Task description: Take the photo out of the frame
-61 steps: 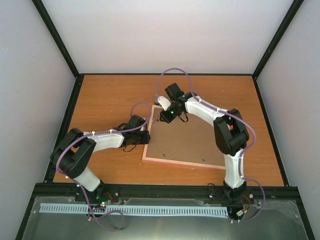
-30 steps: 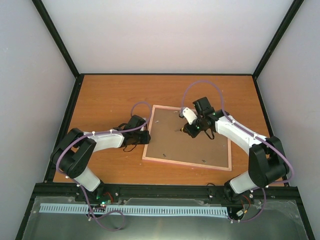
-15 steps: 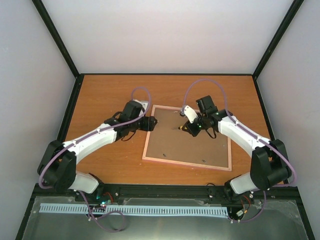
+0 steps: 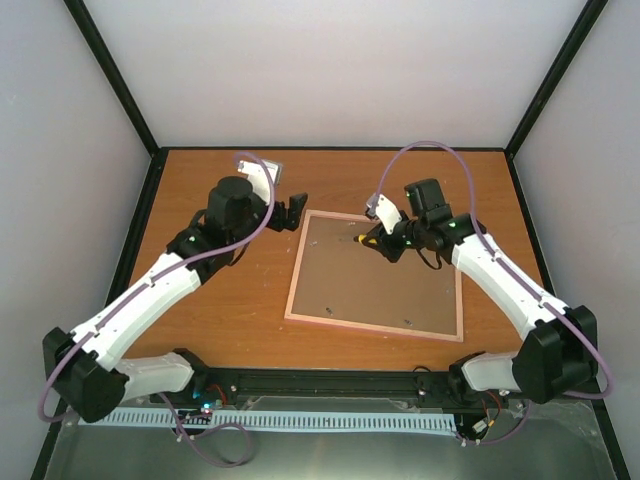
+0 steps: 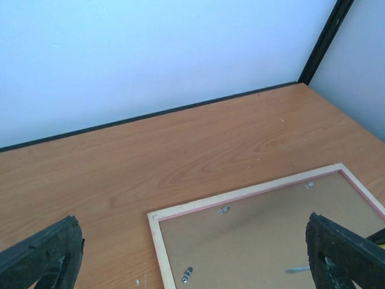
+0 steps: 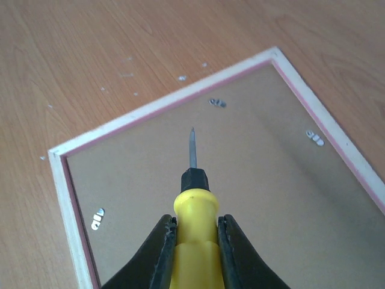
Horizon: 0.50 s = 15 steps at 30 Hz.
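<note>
The pink frame [image 4: 370,327] lies face down on the wooden table, and its brown backing board [image 4: 370,285] faces up. The photo is hidden under that board. My left gripper [image 4: 296,212] hovers open and empty just beyond the frame's far left corner. In the left wrist view its fingers [image 5: 42,259] stand wide apart over that corner of the frame [image 5: 240,195]. My right gripper [image 6: 197,226] is shut on a yellow-handled screwdriver [image 6: 195,247]. The screwdriver's metal tip [image 6: 192,144] points across the backing board [image 6: 258,180] toward the frame's left edge.
Small metal turn clips [image 6: 218,103] [image 6: 314,138] [image 6: 97,218] sit along the inside of the frame on the board. Grey walls with black corner posts [image 4: 120,80] close in the table. Bare wood [image 4: 220,300] lies left of the frame.
My left arm has lifted off the frame's left edge, swung toward the far left corner, and its gripper has opened. The right gripper with the screwdriver rose and shifted to the right.
</note>
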Motion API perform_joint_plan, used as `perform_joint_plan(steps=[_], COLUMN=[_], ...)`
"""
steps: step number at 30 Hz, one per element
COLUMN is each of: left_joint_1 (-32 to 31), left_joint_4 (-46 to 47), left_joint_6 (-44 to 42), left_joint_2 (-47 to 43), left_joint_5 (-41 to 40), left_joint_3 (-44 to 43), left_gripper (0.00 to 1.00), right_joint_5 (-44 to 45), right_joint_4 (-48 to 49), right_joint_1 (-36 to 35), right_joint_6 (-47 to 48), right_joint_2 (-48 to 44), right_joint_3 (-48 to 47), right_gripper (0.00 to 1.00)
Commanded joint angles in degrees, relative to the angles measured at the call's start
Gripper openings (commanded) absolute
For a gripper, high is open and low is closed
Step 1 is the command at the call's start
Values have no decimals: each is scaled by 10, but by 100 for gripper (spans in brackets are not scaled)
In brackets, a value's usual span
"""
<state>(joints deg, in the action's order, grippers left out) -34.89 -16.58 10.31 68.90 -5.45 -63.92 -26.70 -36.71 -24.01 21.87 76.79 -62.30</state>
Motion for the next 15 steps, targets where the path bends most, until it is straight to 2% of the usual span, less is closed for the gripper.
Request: perform_joint_plan(steps=[1, 4, 7, 9, 13, 15], left_joint_1=[-2, 6, 12, 18, 39, 38], left_joint_4=[76, 118, 88, 45, -23, -32], left_joint_6=[-7, 13, 90, 81, 123, 108], left_joint_2=[-32, -11, 60, 99, 171, 170], left_joint_5=[-16, -42, -158, -135, -156, -137], left_joint_3=[62, 102, 112, 95, 54, 39], left_gripper=[100, 100, 100, 100, 100, 100], right_joint_5=[-57, -109, -107, -106, -84, -73], right_joint_4=[19, 33, 35, 43, 45, 46], right_joint_1=[3, 3, 3, 3, 3, 4], right_joint_6=[-1, 16, 20, 19, 21, 24], right_joint_2=[-24, -22, -24, -31, -29, -27], right_joint_3=[11, 49, 65, 77, 76, 77], right_gripper=[3, 3, 3, 3, 3, 3])
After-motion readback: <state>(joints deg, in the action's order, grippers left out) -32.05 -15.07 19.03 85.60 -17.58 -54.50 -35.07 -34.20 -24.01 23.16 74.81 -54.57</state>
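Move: The middle of the photo frame's left rim lies about 30 cm below my left hand, some 3 cm back and 1 cm to the right. The left clip is 4 cm right and 1 cm ahead of that hand, the far-left corner 8 cm ahead and 3 cm right. From my right hand, holding the screwdriver, the near-left clip is 8 cm back, 10 cm left and 18 cm down; the left clip is 6 cm ahead, 13 cm left. I drop my open left hand quickly, about 18 cm, towards the tabletop just outside the frame's left rim, easing left and a little forward as the fingers tip down and swing counter-clockwise. My right hand keeps its grip on the screwdriver and, after a small rise, draws back some 3 cm and sinks slightly, carrying it above the backing board towards the near-left clip. ##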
